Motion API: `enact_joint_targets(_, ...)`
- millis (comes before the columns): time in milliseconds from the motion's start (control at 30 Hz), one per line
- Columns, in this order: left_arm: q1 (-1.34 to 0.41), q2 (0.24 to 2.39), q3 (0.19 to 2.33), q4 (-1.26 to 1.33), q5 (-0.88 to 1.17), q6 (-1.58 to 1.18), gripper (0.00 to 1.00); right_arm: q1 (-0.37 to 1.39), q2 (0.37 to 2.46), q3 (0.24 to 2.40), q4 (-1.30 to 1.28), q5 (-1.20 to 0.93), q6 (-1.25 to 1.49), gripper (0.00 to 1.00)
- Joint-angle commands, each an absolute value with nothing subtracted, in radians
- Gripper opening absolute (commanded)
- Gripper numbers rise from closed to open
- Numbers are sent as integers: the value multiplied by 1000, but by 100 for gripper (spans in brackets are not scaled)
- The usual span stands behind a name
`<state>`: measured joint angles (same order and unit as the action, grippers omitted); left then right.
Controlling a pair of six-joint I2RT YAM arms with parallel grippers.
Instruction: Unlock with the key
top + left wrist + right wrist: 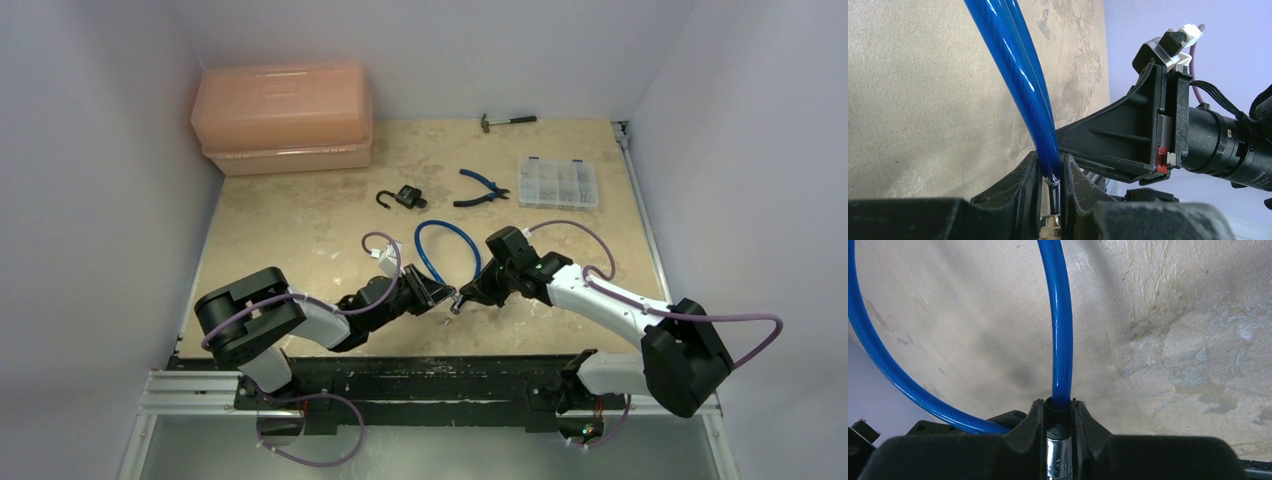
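Note:
A blue cable (442,223) loops over the table between my two grippers. My left gripper (438,297) (1050,162) is shut on the cable's thin metal pin end (1053,192), with the blue cable (1018,65) running up out of the jaws. My right gripper (472,295) (1058,405) is shut on the cable's other end, a black collar and chrome barrel (1058,460), above which the blue cable (1060,315) rises. The two gripped ends sit close together, and a metal tip (457,305) shows between them. The key seems to lie on the table just in front of the gripped ends.
A small black padlock (408,197) with an open shackle lies farther back, beside blue-handled pliers (482,187). A clear parts box (558,183) and a hammer (508,121) are at the back right. An orange toolbox (283,118) stands at the back left.

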<state>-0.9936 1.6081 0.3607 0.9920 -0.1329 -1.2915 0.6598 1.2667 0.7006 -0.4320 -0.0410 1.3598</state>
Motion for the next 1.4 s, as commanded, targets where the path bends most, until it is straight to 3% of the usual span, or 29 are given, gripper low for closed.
enact_joint_targets(0,-983,1599,347,1070,-141,-1312,0,663,1247,713,-381,-53,1342,0)
enact_joint_targets(667,-962,1528,302,1039,-206,-1335,0,664,1247,735,-414,47,1244,0)
enact_joint_targets(1000,-937,1350,260,839,-254,-1285,0,662,1221,746,-470,117,1222,0)
enact_joint_targets(1367,-886,1023,193,450,-371,-1236,0,640,1207,747,-526,261,1186,0)
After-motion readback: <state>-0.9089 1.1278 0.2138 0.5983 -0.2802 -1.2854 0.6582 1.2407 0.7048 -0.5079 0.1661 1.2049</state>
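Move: The left hand holds the cable end, whose pin sits at the side of the silver lock body. The middle of the lock body is some 3 cm back and 2 cm right of the left fingers, and about 2 cm back and 2 cm left of the right fingers that grip its collar. The key pokes from its near end, about 6 cm back from the left hand, level sideways. The cable's far bow lies roughly 15 cm straight ahead of that hand. The left hand, fingers still closed on the cable end, draws it away from the lock body to the left, slowly at first and then fast, about 9 cm in all, rising slightly and turning some 15 degrees counter-clockwise late on. Meanwhile the right hand keeps its grip on the lock's collar and backs off the other way, about 4 cm to the right and a little forward and down, rolling roughly 15 degrees so that its left side sinks. ##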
